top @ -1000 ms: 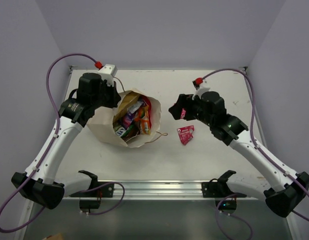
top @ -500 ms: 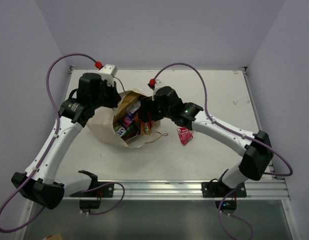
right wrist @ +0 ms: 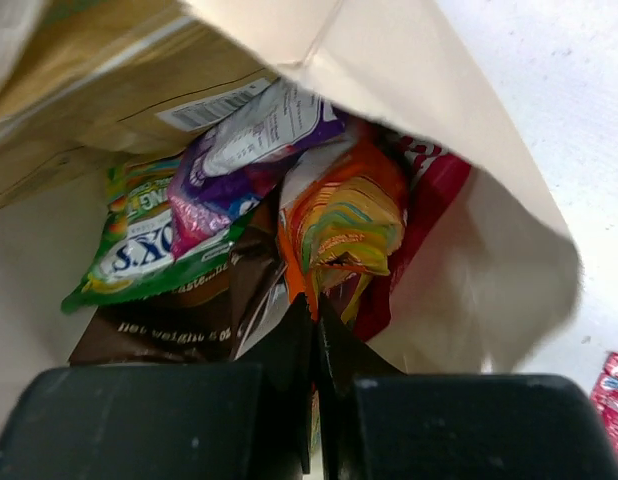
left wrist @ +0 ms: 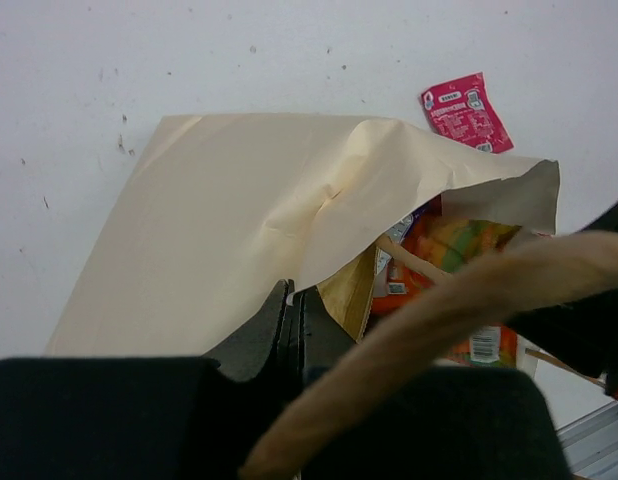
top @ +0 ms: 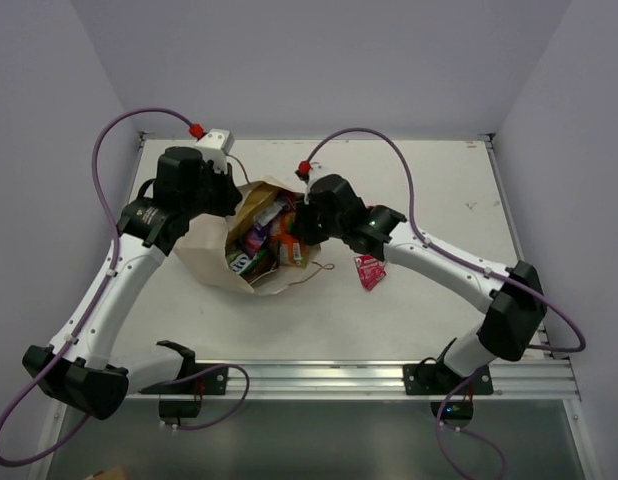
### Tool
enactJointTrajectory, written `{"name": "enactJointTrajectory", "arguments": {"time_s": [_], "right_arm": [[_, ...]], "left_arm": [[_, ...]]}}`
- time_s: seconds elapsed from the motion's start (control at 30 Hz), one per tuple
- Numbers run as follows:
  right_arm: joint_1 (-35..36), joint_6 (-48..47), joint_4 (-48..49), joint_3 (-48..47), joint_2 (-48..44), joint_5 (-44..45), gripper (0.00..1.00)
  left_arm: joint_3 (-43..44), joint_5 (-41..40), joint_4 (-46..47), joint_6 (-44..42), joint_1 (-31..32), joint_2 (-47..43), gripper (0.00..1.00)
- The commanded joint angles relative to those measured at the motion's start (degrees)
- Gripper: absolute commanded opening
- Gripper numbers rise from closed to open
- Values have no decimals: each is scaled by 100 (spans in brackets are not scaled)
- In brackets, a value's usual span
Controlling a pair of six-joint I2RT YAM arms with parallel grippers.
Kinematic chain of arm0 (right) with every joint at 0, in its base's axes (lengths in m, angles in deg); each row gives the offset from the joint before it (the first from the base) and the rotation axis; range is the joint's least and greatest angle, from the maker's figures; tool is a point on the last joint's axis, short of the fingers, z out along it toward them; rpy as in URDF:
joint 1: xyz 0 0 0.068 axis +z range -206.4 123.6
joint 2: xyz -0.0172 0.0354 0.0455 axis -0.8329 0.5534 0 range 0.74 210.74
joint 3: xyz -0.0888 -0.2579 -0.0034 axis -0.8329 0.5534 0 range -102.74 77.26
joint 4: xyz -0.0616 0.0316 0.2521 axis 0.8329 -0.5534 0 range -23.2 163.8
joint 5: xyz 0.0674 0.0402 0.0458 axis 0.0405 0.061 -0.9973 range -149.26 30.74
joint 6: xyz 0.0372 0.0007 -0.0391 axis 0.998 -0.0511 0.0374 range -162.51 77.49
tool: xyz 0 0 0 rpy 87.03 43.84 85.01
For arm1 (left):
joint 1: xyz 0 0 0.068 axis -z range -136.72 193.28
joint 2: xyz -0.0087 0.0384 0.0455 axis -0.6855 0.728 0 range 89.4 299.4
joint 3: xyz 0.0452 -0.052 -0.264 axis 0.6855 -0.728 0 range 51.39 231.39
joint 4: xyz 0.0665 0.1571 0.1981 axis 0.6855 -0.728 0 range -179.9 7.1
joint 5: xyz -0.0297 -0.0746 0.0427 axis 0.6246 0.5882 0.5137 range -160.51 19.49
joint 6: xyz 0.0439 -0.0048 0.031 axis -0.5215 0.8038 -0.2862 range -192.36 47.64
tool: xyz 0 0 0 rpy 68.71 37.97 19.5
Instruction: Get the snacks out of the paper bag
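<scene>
The cream paper bag (top: 204,258) lies on its side, mouth facing right, with snacks inside. My left gripper (top: 232,196) is shut on the bag's upper rim (left wrist: 334,285). My right gripper (top: 294,238) is inside the mouth, shut on the lower edge of an orange-yellow packet (right wrist: 344,225). Around it in the right wrist view lie a green packet (right wrist: 139,250), a purple packet (right wrist: 229,165), a dark brown chip bag (right wrist: 179,320), a red bag (right wrist: 429,195) and a tan bag (right wrist: 99,120). A small pink packet (top: 370,270) lies on the table right of the bag.
A brown string handle (top: 319,270) trails from the bag's mouth onto the table; another loop crosses the left wrist view (left wrist: 459,300), blurred. The metal rail (top: 309,378) runs along the near edge. Walls stand close at the back and sides.
My right arm has swung left from beside the pink packet into the bag's mouth, and its jaws now pinch the orange packet. The left arm and bag have not moved.
</scene>
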Motion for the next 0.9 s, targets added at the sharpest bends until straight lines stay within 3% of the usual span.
{"name": "enactJointTrajectory", "arguments": {"time_s": [0.0, 0.27, 0.5, 0.7, 0.87], "right_arm": [[16, -248, 3, -498, -1026, 105, 0], [-299, -573, -366, -877, -2546, 236, 0], [-1976, -617, -217, -62, -3444, 588, 0], [-3445, -548, 433, 573, -3156, -61, 0], [-4544, -179, 1109, 1169, -2260, -1096, 0]], "left_arm": [[-145, -218, 202, -36, 12, -45, 0], [-198, -429, 185, -89, 12, -9, 0], [-181, -385, 176, -89, 12, -9, 0], [-154, -315, 158, -89, 12, 17, 0], [-154, -306, 149, -106, 12, 8, 0]]}}
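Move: The right fingers, inside the right part of the paper bag's mouth, are already shut on the orange snack. The clear table at the far right lies some 13 cm ahead of them, 30 cm right and 16 below. On the table, about 15 cm down, the far red pack is roughly 8 ahead and 16 right, the near one 3 back and 17 right; the bag's middle is about 10 left, level fore and aft, 5 down. From the left hand the orange snack lies about 13 cm right, 5 back, 9 below. Up and slightly back first, the right hand pulls the pinched orange snack out of the bag's mouth, climbing about 24 cm; it then swings fast some 28 cm to the right and, past the two red packs, heads forward and down towards the clear far-right table. The wrist turns clockwise about 35 degrees, and the fingers keep their grip. The left hand keeps pinching the bag's rim, nearly still. ##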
